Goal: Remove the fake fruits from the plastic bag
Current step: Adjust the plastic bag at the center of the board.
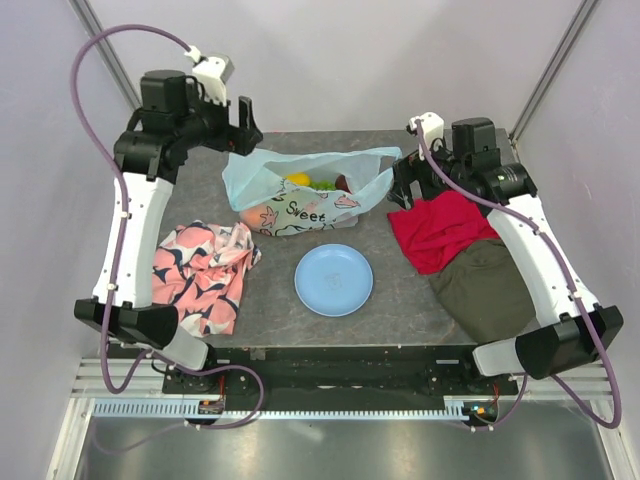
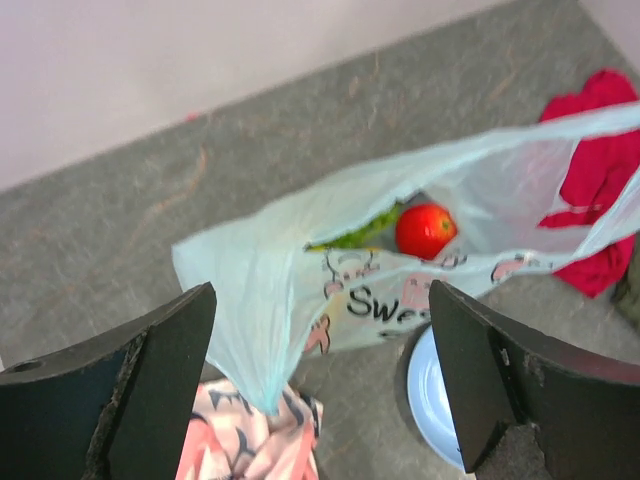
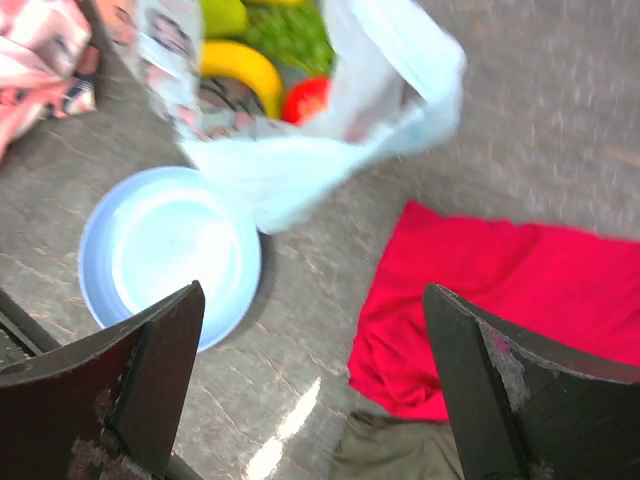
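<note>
The pale-blue plastic bag (image 1: 300, 205) lies at the back middle of the table with its mouth open. Inside it I see fake fruits: a yellow one (image 1: 298, 180), a green one (image 1: 322, 184) and a dark red one (image 1: 345, 182). In the left wrist view a red apple (image 2: 425, 230) shows in the bag (image 2: 300, 250). My left gripper (image 2: 320, 385) is open above the bag's left corner, which lies below the fingers. In the right wrist view a banana (image 3: 240, 65) and red apple (image 3: 305, 98) show. My right gripper (image 3: 315, 385) is open and holds nothing, right of the bag (image 3: 330, 150).
A light-blue plate (image 1: 333, 280) sits in front of the bag. A pink patterned cloth (image 1: 205, 270) lies at the left. A red cloth (image 1: 440, 228) and an olive cloth (image 1: 490, 290) lie at the right, under the right arm.
</note>
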`<act>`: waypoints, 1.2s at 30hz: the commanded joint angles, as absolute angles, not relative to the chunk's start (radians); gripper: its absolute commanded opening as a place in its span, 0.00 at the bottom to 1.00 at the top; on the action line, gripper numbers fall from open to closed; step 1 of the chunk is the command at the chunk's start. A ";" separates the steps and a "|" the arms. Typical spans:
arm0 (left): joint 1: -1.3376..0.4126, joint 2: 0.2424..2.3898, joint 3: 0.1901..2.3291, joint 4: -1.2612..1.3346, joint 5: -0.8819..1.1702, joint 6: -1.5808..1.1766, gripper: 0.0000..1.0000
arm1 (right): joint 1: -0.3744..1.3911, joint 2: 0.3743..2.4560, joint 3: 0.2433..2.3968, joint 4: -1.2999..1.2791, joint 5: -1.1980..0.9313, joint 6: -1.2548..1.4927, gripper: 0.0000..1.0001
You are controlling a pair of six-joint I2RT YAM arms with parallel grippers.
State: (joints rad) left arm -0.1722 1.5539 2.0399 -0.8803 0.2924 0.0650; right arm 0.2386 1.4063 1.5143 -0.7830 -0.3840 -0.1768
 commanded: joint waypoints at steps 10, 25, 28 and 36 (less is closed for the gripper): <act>-0.100 1.416 1.574 -0.990 0.161 0.127 0.95 | 0.255 1.534 1.695 -0.733 -0.399 0.000 0.98; -0.098 1.788 1.855 -0.813 0.307 0.121 0.02 | 0.253 1.834 1.917 -0.618 -0.269 0.092 0.34; -0.098 1.958 2.109 -0.801 0.392 0.130 0.02 | 0.235 1.954 2.072 -0.575 -0.200 0.075 0.10; -0.110 2.222 2.695 -0.613 0.427 0.061 0.02 | 0.144 2.231 2.567 -0.378 -0.020 0.066 0.08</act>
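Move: The plastic bag's left rim lies about 22 cm below the left hand, some 4 cm to its left and barely any farther out; the fruits in the bag are about 6 cm ahead, 17 cm right and 34 cm down, the pink cloth 14 cm back, 12 cm left. From the right hand the bag's right rim is about 9 cm ahead, 3 cm left, 4 cm down, the blue plate 11 cm back and 17 cm left, the red cloth 2 cm ahead and 11 cm right. Both grippers shut on the bag's rim, one at each end, then carry it forward and up together. The left hand first sinks some 20 cm, easing back and tipping down before it grips; the right rises slightly, then dips ahead. Once closed, the left goes about 18 cm forward, levelling again, and the right 16 cm, turning clockwise. ##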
